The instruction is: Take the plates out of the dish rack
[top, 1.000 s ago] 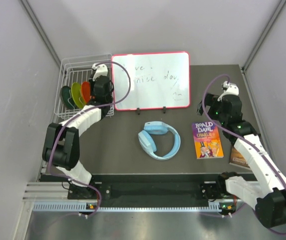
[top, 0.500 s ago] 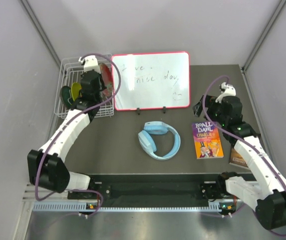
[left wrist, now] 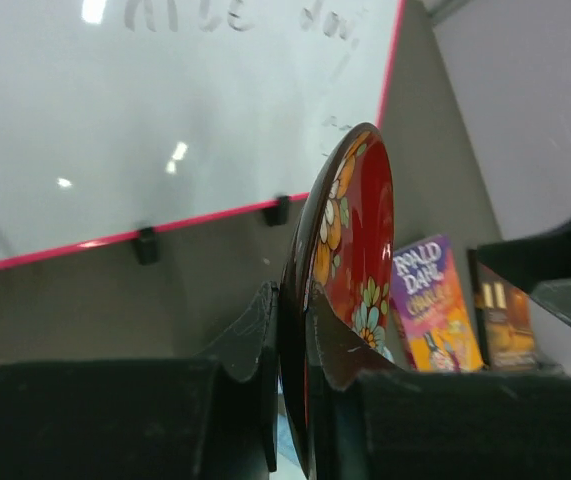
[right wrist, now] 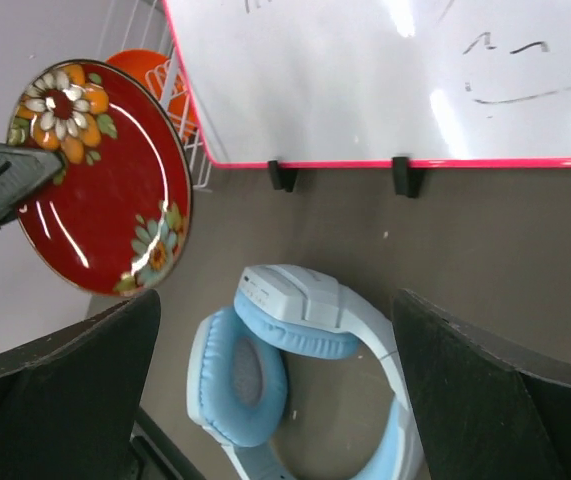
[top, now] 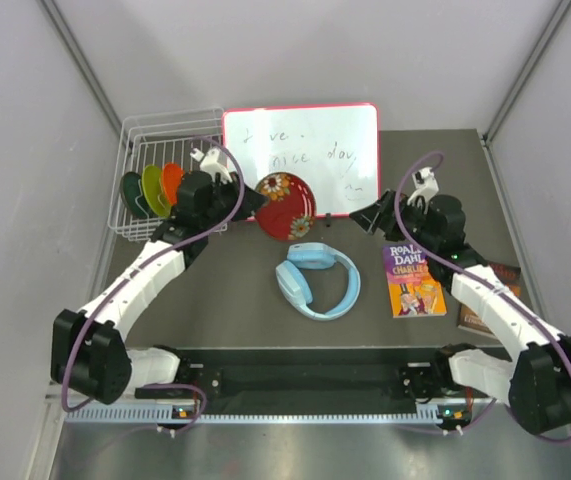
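The white wire dish rack point(top: 170, 116) stands at the back left with three plates upright in it: dark green point(top: 132, 192), yellow-green point(top: 152, 187) and orange point(top: 171, 182). My left gripper point(top: 251, 201) is shut on the rim of a red flowered plate point(top: 286, 205), held on edge in the air right of the rack, in front of the whiteboard's lower left corner. In the left wrist view the fingers point(left wrist: 253, 335) pinch the plate point(left wrist: 353, 245). My right gripper point(top: 369, 216) is open and empty, facing the plate point(right wrist: 95, 180) from the right.
A red-framed whiteboard point(top: 301, 160) stands at the back. Light blue headphones point(top: 316, 280) lie mid-table, below the held plate. A Roald Dahl book point(top: 413, 278) lies to the right, with a second book point(top: 487, 305) partly under the right arm. Grey walls close in both sides.
The left arm has lifted the red plate out of the rack and swung it right, in front of the whiteboard. The right arm has reached left toward it, jaws still open.
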### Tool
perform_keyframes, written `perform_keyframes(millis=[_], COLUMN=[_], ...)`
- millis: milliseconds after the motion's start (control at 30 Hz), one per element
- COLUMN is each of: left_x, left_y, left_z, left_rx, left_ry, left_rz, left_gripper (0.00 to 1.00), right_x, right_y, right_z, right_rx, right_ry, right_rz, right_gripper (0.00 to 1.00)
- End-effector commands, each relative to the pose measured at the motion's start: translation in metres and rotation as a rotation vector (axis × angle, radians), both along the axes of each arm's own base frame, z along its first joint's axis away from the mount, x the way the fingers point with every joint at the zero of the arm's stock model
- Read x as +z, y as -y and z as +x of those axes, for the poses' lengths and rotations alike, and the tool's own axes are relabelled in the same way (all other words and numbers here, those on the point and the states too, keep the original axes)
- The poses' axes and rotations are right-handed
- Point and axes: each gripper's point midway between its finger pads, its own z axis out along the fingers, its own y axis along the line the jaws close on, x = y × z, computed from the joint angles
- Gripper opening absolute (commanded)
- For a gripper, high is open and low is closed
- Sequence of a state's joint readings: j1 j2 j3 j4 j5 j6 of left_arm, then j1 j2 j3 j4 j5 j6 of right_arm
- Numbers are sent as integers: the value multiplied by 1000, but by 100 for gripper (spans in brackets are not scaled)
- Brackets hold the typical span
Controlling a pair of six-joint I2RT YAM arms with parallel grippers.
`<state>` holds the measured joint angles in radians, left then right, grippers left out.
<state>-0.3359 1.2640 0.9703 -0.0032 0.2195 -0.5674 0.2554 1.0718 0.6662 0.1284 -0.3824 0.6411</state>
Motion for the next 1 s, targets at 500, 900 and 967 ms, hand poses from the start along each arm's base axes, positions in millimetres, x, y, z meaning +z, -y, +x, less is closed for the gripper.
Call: perform_keyframes(millis=[500,900,967], left_x=[38,21,16], left_y=[103,117,120], left_z=[-40,-38,-37], left_rx=[-331,-384,-393], left_ry=[76,54,43], left_rz=[-273,-292,-287], left_gripper=[0,0,0], right_x=[-3,9,15], right_y=[-68,-87,-83], right_z=[10,-12,-13], right_rx=[225,405,388], right_ry=[62,105,127], right_rz=[155,291,311], right_gripper=[78,0,0])
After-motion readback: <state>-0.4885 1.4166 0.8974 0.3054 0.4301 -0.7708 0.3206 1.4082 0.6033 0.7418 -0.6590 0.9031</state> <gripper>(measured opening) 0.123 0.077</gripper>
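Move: The left hand grips the red flowered plate by its rim, the plate's middle some 6 cm to its right and about 1 cm back. The open right gripper waits about 22 cm to the left hand's right and 4 cm back. From the right hand the plate is roughly 17 cm left and 3 cm ahead, nearly level, and the headphones lie about 9 cm left, 15 cm back and 17 cm below. Right hand reaches 7 cm left, pinching the plate's free rim as left hand brings it 10 cm right. ##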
